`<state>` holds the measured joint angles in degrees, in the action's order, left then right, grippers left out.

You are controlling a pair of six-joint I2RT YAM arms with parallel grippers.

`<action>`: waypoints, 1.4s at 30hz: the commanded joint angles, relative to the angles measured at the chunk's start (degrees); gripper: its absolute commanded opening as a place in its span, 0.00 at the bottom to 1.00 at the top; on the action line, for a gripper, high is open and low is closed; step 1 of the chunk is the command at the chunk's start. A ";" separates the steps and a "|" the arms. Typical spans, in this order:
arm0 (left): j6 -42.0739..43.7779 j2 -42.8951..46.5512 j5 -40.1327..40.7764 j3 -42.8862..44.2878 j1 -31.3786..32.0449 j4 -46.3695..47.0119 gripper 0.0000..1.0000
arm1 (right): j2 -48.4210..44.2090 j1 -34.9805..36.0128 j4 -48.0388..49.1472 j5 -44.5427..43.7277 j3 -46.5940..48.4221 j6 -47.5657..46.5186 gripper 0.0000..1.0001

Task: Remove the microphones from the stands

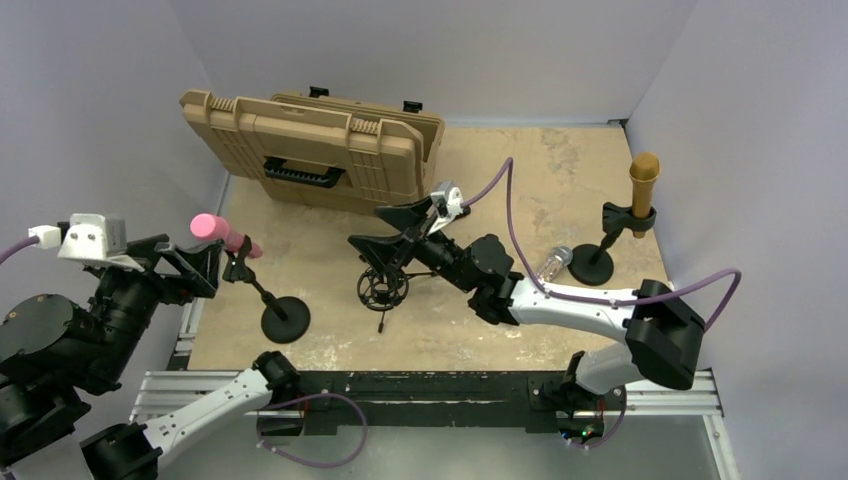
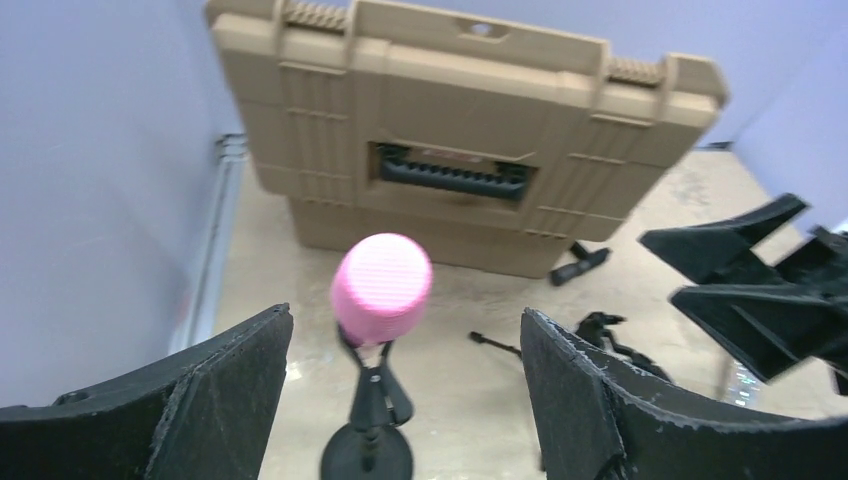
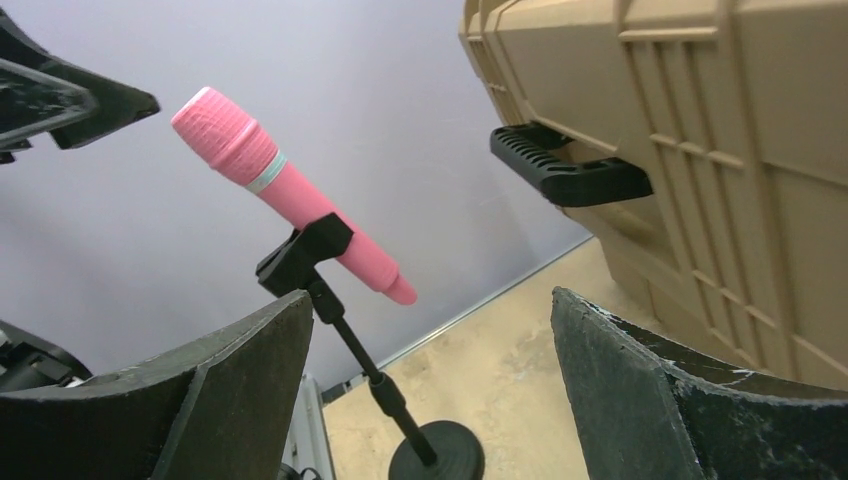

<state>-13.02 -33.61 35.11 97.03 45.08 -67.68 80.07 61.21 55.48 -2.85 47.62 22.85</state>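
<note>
A pink microphone sits tilted in the clip of a black stand at the table's left. My left gripper is open and empty just left of its head. In the left wrist view the pink head lies ahead between the spread fingers, untouched. My right gripper is open and empty at mid-table, pointing left at the stand. In the right wrist view the microphone and the stand's clip show well ahead. A second, gold microphone stands upright in its own stand at the right.
A tan hard case leans at the back left. A small black tripod lies under the right arm. A clear bottle-like item lies near the right stand's base. Walls close the left, back and right sides.
</note>
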 commanded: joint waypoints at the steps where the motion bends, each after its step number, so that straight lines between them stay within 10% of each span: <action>1: -0.96 -1.71 10.17 -3.85 0.11 -2.13 0.82 | 0.84 1.88 2.88 1.79 4.47 -1.26 0.88; 11: -1.59 -5.31 21.16 -13.69 0.02 6.37 0.73 | 0.79 5.72 0.32 -3.35 5.33 -1.16 0.87; 26: -9.04 -11.73 26.69 -11.11 0.01 2.86 0.00 | 10.30 15.27 -1.92 -19.69 15.37 -6.58 0.88; 42: -29.54 -20.49 30.50 -4.76 0.07 -3.65 0.00 | 22.41 23.23 2.20 -30.26 24.37 -11.79 0.90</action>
<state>-36.05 -52.60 65.06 88.97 45.06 -72.73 101.08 82.32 54.06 -27.94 69.36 13.06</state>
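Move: The pink microphone, head up in its clip, lies about 9 cm ahead of my left hand, some 3 cm to its right and 11 cm below. The round stand base is roughly 6 cm ahead, 7 cm right and 35 cm down. From my right hand, the stand's clip is some 19 cm left, 4 cm back and 2 cm below, with the microphone just 2 cm farther out and 1 cm farther left than the clip; the black tripod lies 4 cm back, about 23 cm below. I bring my left hand about 6 cm forward and 6 cm down to the pink head, swinging it counter-clockwise and tipping it slightly down, and close the fingers around the head. Keeping that grip, I ease another 2 cm forward, yawed some 35 degrees in all. My right hand, open throughout, goes 12 cm left and 7 cm back towards the stand's clip, stopping short of it. ##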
